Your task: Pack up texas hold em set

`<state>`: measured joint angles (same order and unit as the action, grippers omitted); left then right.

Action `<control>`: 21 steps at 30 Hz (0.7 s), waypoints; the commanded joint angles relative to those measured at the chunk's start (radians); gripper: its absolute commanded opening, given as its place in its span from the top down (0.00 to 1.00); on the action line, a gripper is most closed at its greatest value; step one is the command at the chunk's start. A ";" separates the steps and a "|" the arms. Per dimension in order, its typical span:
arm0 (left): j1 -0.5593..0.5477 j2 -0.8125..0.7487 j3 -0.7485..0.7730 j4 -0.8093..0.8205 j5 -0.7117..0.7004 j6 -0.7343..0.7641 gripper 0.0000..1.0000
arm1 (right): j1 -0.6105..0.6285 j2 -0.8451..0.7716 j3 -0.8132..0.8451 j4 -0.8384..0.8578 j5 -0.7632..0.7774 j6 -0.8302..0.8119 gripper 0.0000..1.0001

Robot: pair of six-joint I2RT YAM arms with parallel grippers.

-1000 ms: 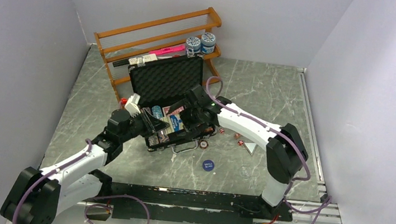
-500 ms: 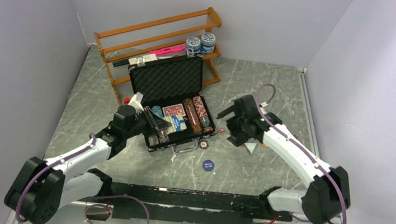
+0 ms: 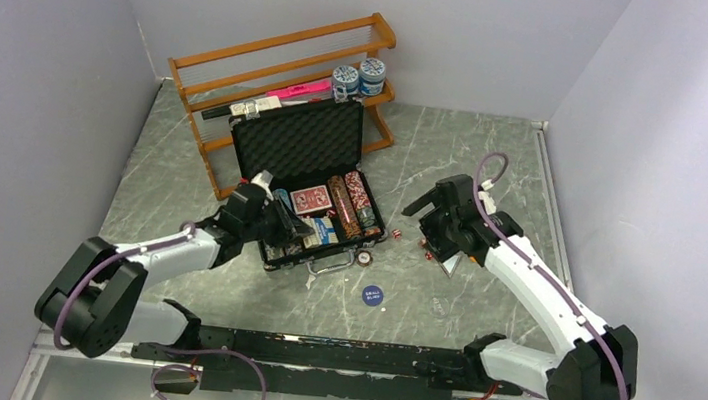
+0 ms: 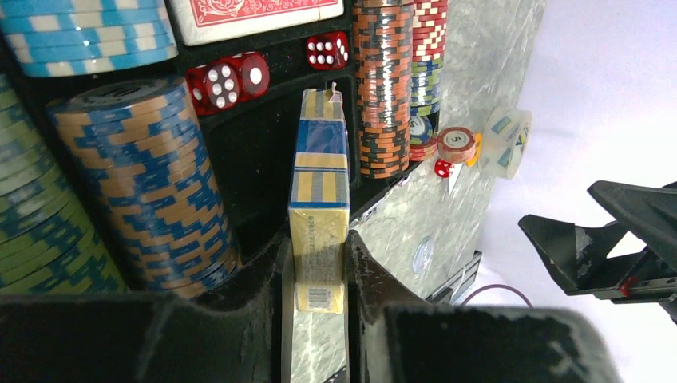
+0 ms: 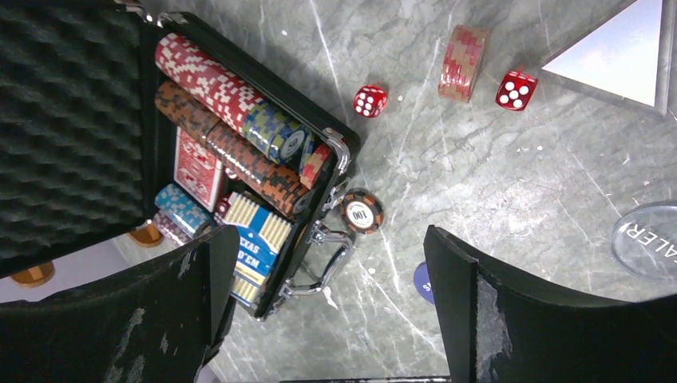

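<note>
The black briefcase point(image 3: 302, 142) lies open with its foam lid up. Chip stacks point(image 4: 144, 167), a red card deck point(image 3: 311, 198) and red dice point(image 4: 227, 80) sit inside it. My left gripper point(image 4: 319, 275) is shut on the blue card deck point(image 4: 321, 183), which is tilted over a slot of the case. My right gripper point(image 5: 326, 239) hangs open above the table to the right of the case, with nothing between its fingers. Loose on the table are two red dice point(image 5: 370, 100) point(image 5: 516, 89), a short chip stack point(image 5: 463, 52), a single chip point(image 5: 361, 212) and a blue button disc point(image 3: 372, 295).
The orange wooden rack point(image 3: 275, 60) stands behind the case with two blue-and-white jars point(image 3: 359, 78) on it. A clear round disc point(image 5: 651, 239) and a white triangular piece point(image 5: 631, 48) lie to the right. Walls close in on the left, back and right.
My right arm has pulled back from over the case to the right, its jaws narrowing a little. My left arm has stretched lower toward the case, still holding the blue deck.
</note>
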<state>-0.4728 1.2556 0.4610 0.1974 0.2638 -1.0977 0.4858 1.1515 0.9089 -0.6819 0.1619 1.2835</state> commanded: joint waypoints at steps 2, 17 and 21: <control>-0.014 0.064 0.063 0.087 0.061 -0.060 0.95 | -0.014 0.039 0.035 0.006 -0.055 -0.037 0.10; -0.031 0.124 0.304 -0.382 0.009 0.072 0.33 | -0.038 0.071 0.033 0.085 -0.228 -0.045 0.13; -0.043 0.121 0.381 -0.545 -0.086 0.136 0.29 | -0.041 0.090 0.028 0.108 -0.275 -0.042 0.13</control>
<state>-0.5018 1.3922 0.7628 -0.1310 0.2779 -1.0515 0.4519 1.2270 0.9337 -0.6346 -0.0406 1.2388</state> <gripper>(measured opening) 0.700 0.869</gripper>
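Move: At its right and only about 3 cm off, 1 cm ahead and 2 cm lower, the left hand, which already grips the Texas Hold'em box, has the middle of the case's empty slot. The blue-and-orange chip stack is about 4 cm left and 1 cm back, the red card deck 8 cm ahead. From the right hand, the box lies some 21 cm left, 1 cm back and 8 cm down, with a loose die 5 cm left, level, 9 cm down. Easing the held Texas Hold'em box about 2 cm right, a little forward and slightly down into the slot, the left hand then opens its fingers wide, lets go and rises some 2 cm. The open right hand drifts about 3 cm left towards the case, dipping 1.5 cm and coming most of the way back up. ##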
